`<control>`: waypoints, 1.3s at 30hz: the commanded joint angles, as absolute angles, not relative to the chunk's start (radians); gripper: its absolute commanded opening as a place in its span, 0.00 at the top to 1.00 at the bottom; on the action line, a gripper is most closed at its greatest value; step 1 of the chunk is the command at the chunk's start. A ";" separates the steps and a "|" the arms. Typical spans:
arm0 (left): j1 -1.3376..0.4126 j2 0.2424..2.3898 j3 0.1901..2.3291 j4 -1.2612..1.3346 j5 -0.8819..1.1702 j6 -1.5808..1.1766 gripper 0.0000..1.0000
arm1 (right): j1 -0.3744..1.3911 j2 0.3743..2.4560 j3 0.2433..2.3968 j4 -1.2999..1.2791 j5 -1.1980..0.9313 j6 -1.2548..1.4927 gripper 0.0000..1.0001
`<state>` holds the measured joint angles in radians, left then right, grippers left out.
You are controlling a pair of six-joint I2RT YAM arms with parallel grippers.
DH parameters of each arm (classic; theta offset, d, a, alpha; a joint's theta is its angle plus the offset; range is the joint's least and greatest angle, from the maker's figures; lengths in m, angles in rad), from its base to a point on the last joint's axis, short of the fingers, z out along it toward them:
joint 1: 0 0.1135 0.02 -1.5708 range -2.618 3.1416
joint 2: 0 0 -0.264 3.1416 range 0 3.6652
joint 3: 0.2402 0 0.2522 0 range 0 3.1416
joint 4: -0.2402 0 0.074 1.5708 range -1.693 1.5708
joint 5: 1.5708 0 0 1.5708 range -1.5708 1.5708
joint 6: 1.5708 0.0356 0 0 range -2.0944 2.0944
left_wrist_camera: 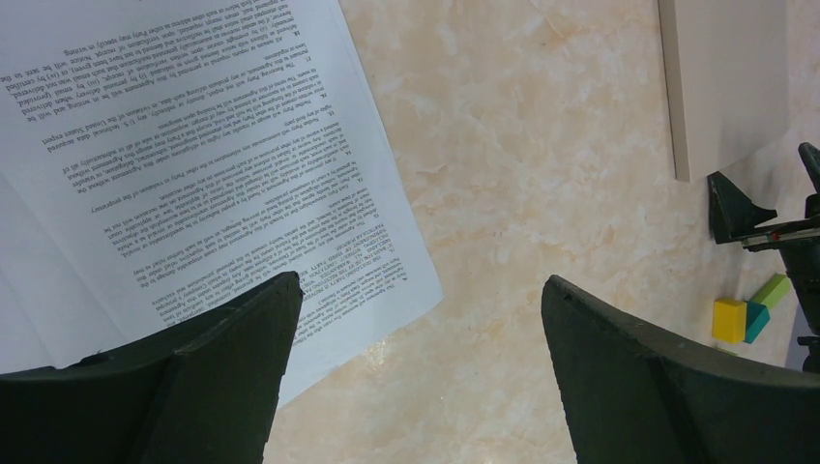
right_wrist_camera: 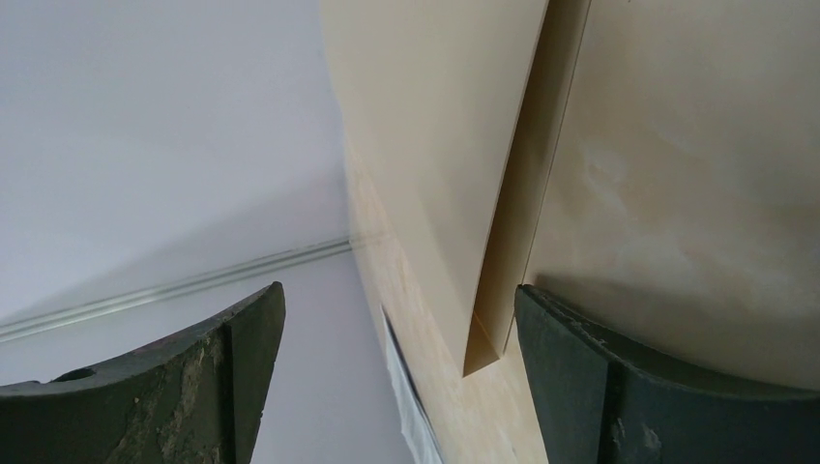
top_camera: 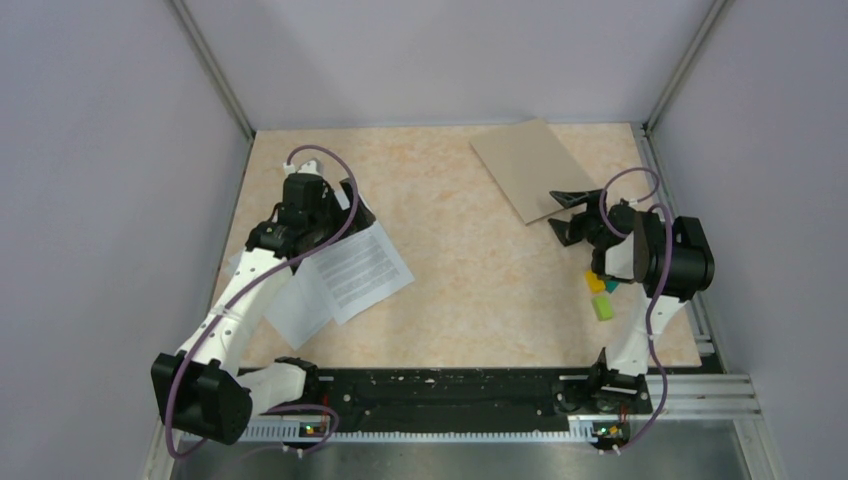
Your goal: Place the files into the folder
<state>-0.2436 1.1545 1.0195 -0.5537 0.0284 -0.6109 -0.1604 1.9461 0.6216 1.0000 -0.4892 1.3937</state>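
The files (top_camera: 365,265) lie overlapped at the left of the table, a printed sheet over blank ones. My left gripper (top_camera: 305,205) hangs over them, pointing down. In the left wrist view it (left_wrist_camera: 421,280) is open, one finger above the printed sheet (left_wrist_camera: 193,145), the other above bare table. The brown folder (top_camera: 525,168) lies flat at the back right. My right gripper (top_camera: 568,213) is open at its near corner. In the right wrist view the jaws (right_wrist_camera: 398,287) straddle that corner of the folder (right_wrist_camera: 435,145), whose two leaves stand slightly apart.
Yellow (top_camera: 595,283), teal (top_camera: 610,287) and green (top_camera: 603,307) blocks sit under the right arm near the table's right edge. Grey walls enclose the table on three sides. A black rail (top_camera: 450,400) with both arm bases runs along the near edge.
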 commanded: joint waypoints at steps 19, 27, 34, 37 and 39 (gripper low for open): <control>-0.238 1.137 1.054 -0.560 0.010 -0.603 0.01 | -0.166 2.068 0.754 1.076 -0.475 1.447 0.15; -0.238 1.157 1.055 -0.545 0.022 -0.624 0.01 | -0.163 2.149 0.795 1.167 -0.458 1.471 0.29; -0.232 1.201 1.062 -0.453 0.107 -0.769 0.01 | -0.149 2.214 0.814 1.272 -0.438 1.465 0.57; -0.230 1.217 1.066 -0.421 0.121 -0.837 0.01 | -0.146 2.204 0.814 1.283 -0.439 1.415 0.75; -0.230 1.225 1.068 -0.405 0.121 -0.876 0.01 | -0.143 2.181 0.803 1.290 -0.442 1.375 0.86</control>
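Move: The folder's near edge lies about 2 cm ahead of the right gripper and level with it sideways; the folder's middle is some 14 cm ahead, 3 cm left and a little lower. Behind the hand, the yellow block sits about 17 cm back and 7 cm right, the teal block 18 cm back and 11 cm right. From the idle left gripper, the folder's middle is roughly 26 cm ahead, 41 cm right and 17 cm below. Slide the right gripper about 5 cm forward onto the folder's near edge, rising about a centimetre at first and then sinking to about 2 cm below the start, with the fingers straddling the top cover. As it settles, shut the wide-open fingers most of the way to pinch the cover. At the end, start the open left gripper some 2 cm right and slightly forward, its left side rolling down about 10 degrees. ##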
